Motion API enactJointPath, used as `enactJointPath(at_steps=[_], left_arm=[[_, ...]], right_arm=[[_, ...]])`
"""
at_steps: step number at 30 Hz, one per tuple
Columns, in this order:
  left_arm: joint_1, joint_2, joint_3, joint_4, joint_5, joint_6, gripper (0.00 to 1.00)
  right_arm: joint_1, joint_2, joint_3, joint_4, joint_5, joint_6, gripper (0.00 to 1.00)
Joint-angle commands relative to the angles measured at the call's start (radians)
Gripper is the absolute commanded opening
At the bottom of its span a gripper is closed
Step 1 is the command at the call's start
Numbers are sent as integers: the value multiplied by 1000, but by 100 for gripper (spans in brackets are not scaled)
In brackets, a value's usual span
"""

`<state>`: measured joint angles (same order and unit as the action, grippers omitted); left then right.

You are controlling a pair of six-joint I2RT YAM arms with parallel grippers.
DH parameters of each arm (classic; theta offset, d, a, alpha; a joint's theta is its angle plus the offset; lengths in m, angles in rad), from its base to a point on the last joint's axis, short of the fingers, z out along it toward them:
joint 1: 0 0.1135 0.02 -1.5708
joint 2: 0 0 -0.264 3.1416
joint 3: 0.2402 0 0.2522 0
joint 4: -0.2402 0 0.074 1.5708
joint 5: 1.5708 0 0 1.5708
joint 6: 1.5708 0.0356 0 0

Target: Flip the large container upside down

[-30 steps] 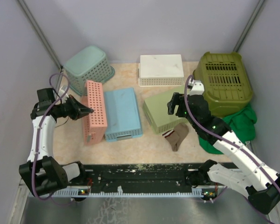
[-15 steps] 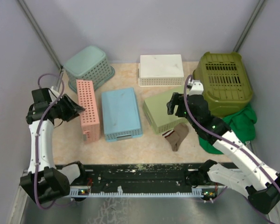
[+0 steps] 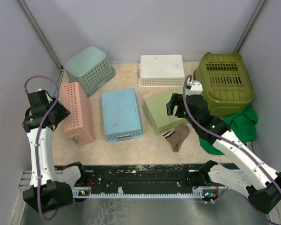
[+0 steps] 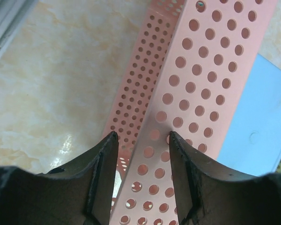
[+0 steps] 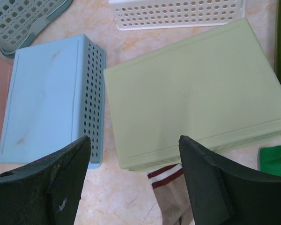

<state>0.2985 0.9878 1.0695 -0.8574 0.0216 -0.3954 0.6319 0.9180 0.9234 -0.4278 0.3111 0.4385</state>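
The large container [image 3: 77,112], a pink perforated basket, stands on its long side at the left of the table with a holed side facing up. In the left wrist view its corner edge [image 4: 178,93] runs between my fingers, a holed face on each side. My left gripper [image 3: 62,114] [image 4: 141,136] is open just left of it, with its jaws apart from the plastic and holding nothing. My right gripper [image 3: 174,105] [image 5: 133,150] hangs open and empty over the near edge of a light green container [image 3: 161,110] [image 5: 196,89].
A blue basket [image 3: 122,114] [image 5: 47,93] lies beside the pink one. Behind are a teal basket [image 3: 88,69], a white basket [image 3: 161,70] [image 5: 178,14] and a dark olive basket [image 3: 225,82]. A striped sock [image 3: 179,136] [image 5: 173,197] and a green cloth [image 3: 239,124] lie near the right arm.
The pink container tipped to the left, from leaning right to standing on its long side. My left gripper opened, let it go and drew back left. The right arm stayed still.
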Motion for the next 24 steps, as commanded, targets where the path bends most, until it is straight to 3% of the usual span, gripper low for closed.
enactJointPath(at_steps=[1,3,4,9,24], left_arm=[[8,-19,32,-66,-106,34,54],[7,-29,60,-70,-142,47,62],[8,-33,74,-73,-169,56,71],[1,-10,84,-103,-303,68,78],[-40,-51,229,-42,16,53,79]], right_arm=[[-6,-3,11,60,-9,7,76],[-6,-2,11,61,-9,7,76],[-6,-2,12,60,-10,8,76],[-6,-3,11,67,-15,8,76],[-6,10,12,82,-40,22,76]])
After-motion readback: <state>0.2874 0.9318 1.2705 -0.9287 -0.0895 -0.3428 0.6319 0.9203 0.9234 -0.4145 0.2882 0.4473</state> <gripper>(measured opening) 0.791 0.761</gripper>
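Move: Lying on its long side with the opening towards the left hand, the pink container has its middle roughly 6 cm to that hand's right, 2 cm ahead and 8 cm below. The blue container's middle is some 20 cm right of the hand, level with it and 12 cm below; the teal container is about 17 cm ahead and 8 cm right. From the idle right hand, the pink container lies around 34 cm left, level fore and aft, and 15 cm lower. Letting go at the pink container's upper edge, the left hand opens its half-open fingers wide while drawing about 4 cm left, a little back and slightly up, rolling some 10 degrees with its left side rising. It then climbs another 6 cm or so, drifting a couple of centimetres back to the right as the fingertips tip upwards. ##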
